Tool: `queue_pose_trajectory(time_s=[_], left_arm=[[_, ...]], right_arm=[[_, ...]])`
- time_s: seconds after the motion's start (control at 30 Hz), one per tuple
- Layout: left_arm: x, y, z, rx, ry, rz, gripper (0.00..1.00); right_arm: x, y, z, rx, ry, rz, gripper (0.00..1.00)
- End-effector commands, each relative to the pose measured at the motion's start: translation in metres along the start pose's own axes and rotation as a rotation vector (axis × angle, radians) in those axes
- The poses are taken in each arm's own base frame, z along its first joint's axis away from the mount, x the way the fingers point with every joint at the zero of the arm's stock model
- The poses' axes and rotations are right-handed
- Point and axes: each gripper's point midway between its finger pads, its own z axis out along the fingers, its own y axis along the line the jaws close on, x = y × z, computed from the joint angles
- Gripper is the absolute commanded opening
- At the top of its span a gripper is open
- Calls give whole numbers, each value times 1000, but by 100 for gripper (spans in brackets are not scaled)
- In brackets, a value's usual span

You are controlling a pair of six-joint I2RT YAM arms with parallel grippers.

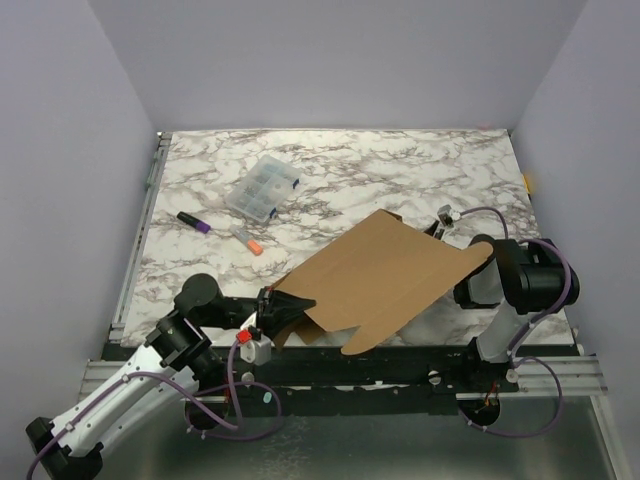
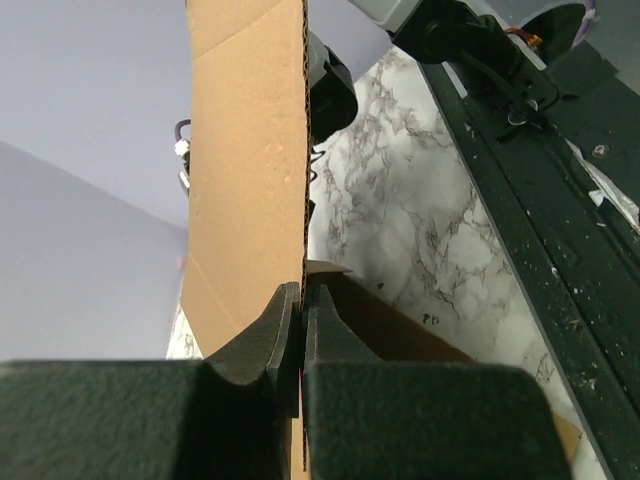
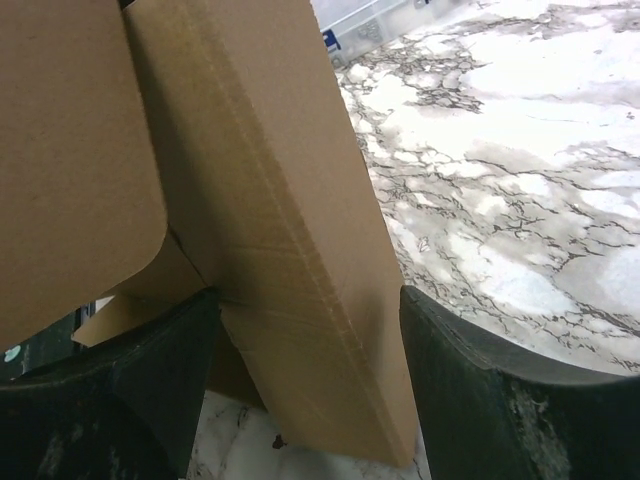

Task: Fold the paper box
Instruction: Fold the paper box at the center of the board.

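The paper box (image 1: pixel 385 272) is a brown cardboard sheet with flaps, lifted at a slant over the table's near half. My left gripper (image 1: pixel 272 312) is shut on its near-left edge. In the left wrist view the cardboard (image 2: pixel 250 150) stands on edge, with that gripper (image 2: pixel 302 305) pinching its corrugated edge. My right gripper (image 3: pixel 305 385) stands open around a folded flap (image 3: pixel 290 250) at the sheet's right end. Its left finger (image 3: pixel 150 380) lies against the cardboard. No clear gap separates its right finger (image 3: pixel 480 390) from the flap. In the top view the sheet hides those fingers.
A small clear plastic compartment case (image 1: pixel 262 187) sits at the back left. A purple marker (image 1: pixel 194 222) and an orange-tipped one (image 1: pixel 247 240) lie in front of it. The black rail (image 1: pixel 400 365) runs along the near table edge, and the right arm (image 1: pixel 525 280) stands beside the sheet.
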Motion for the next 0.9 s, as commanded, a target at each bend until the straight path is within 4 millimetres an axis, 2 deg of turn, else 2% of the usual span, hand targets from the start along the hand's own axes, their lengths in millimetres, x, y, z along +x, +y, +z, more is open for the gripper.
queue_pose_trajectory(time_s=[0.0,0.17,0.47,0.7,0.8,0.87], left_arm=[[-7,-3,4,-9,-62,-68,0],[-7,-1,5,-17,-64,-84,0],[-2,4,6,-57,-54,-123,0],[0,6,9,-60,-59,-142,0],[1,8,10,-66,-58,-146,0],[2,9,10,-71,-54,-149,0]], right_arm=[[-16,-6,6,19,-56,-136,73],[-18,-18,10,65,-47,-145,62],[-21,-19,15,57,-40,-140,53],[-17,-25,21,57,-29,-160,41],[-20,-30,23,73,-36,-173,42],[-23,-33,23,85,-43,-183,46]])
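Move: The folded side wall of the paper box has its creased end between the right hand's open fingers, about 2 cm ahead and 3 cm left of the hand point, roughly level with it. The lid's rounded corner hangs some 14 cm to the right, 3 cm back and 8 cm above; the clear case lies about 14 cm ahead, 38 cm left and 9 cm down. From the left hand, gripping the sheet's edge, that creased end is roughly 21 cm ahead, 22 cm right and 15 cm lower. The creased wall end gets narrowed in on by the right fingers, which close from about three-quarters open to under half as that hand slides some 3 cm forward beneath the raised sheet, its wrist turning slightly. The left hand keeps its pinch on the sheet's edge, easing about 1 cm forward, right and up while rolling and tipping its fingertips up, under 10 degrees in all. ##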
